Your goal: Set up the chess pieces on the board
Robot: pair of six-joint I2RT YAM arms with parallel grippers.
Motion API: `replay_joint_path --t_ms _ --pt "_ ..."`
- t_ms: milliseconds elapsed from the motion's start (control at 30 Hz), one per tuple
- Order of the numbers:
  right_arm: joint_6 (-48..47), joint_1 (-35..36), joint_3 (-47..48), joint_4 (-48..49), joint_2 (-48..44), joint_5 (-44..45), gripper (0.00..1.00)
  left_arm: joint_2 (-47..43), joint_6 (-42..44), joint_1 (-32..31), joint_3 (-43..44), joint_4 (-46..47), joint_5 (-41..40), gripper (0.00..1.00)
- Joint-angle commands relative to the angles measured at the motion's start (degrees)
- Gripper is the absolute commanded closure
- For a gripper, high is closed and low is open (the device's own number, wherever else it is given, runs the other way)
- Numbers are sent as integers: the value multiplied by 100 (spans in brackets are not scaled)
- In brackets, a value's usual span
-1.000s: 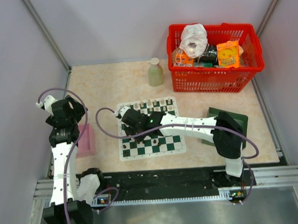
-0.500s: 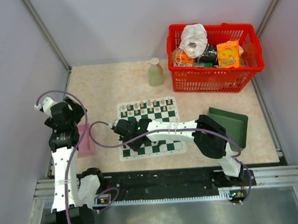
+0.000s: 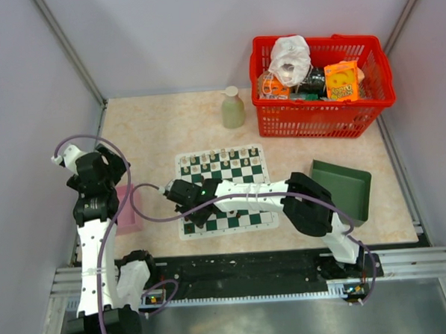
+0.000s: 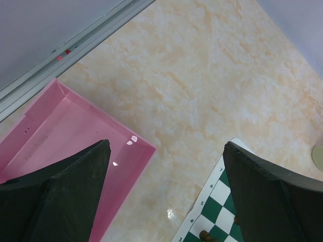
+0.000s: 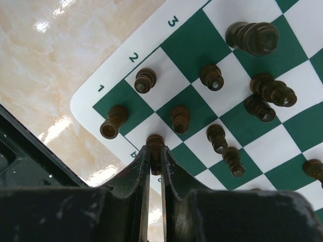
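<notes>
The green and white board lies mid-table. Cream chess pieces line its far row. Several dark chess pieces stand or lie near its left corner, one on the corner square. My right gripper is shut on a dark piece, low over the board's edge by the first row; from above the gripper shows at the near-left corner. My left gripper hangs open and empty behind the pink tray, by the left wall.
A red basket of packets stands at the back right, a pale bottle beside it. A dark green tray lies right of the board. The pink tray sits by the left wall.
My right gripper has moved a little nearer, from the board's left part to its near-left corner, staying shut. The left arm shifted slightly and then held still.
</notes>
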Motion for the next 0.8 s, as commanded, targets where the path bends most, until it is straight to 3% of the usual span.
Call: replay_joint_path --t_ms 0,533,733,767 --pt "-74 100 257 75 103 -86 91 26 56 31 22 273 -89 1" --pt "-39 100 73 268 -248 -218 67 52 65 40 5 282 -36 1" --pt "-100 74 -242 391 -915 326 62 70 74 40 5 247 -45 1" --pt "-109 65 -348 461 -1099 431 57 52 74 40 13 256 -36 1"
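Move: The dark chess piece in my right fingers stands at my right hand point, its middle about 1 cm below, on the white square next to the board's near left corner. The corner rook is level with it, some 4 cm to the left; a dark pawn is about 4 cm straight ahead, another 4 cm ahead and 4 cm left. From my left hand the gripped piece lies roughly 13 cm back, 28 cm right and 18 cm below. I let go of the dark piece: my right hand sinks barely half a centimetre to set it down, then stays low while the fingers spread from nearly shut to a bit over a third open, drifting about half a centimetre back and left. Last, it starts straight up, about 1 cm, the fingers clear on both sides of the piece. ##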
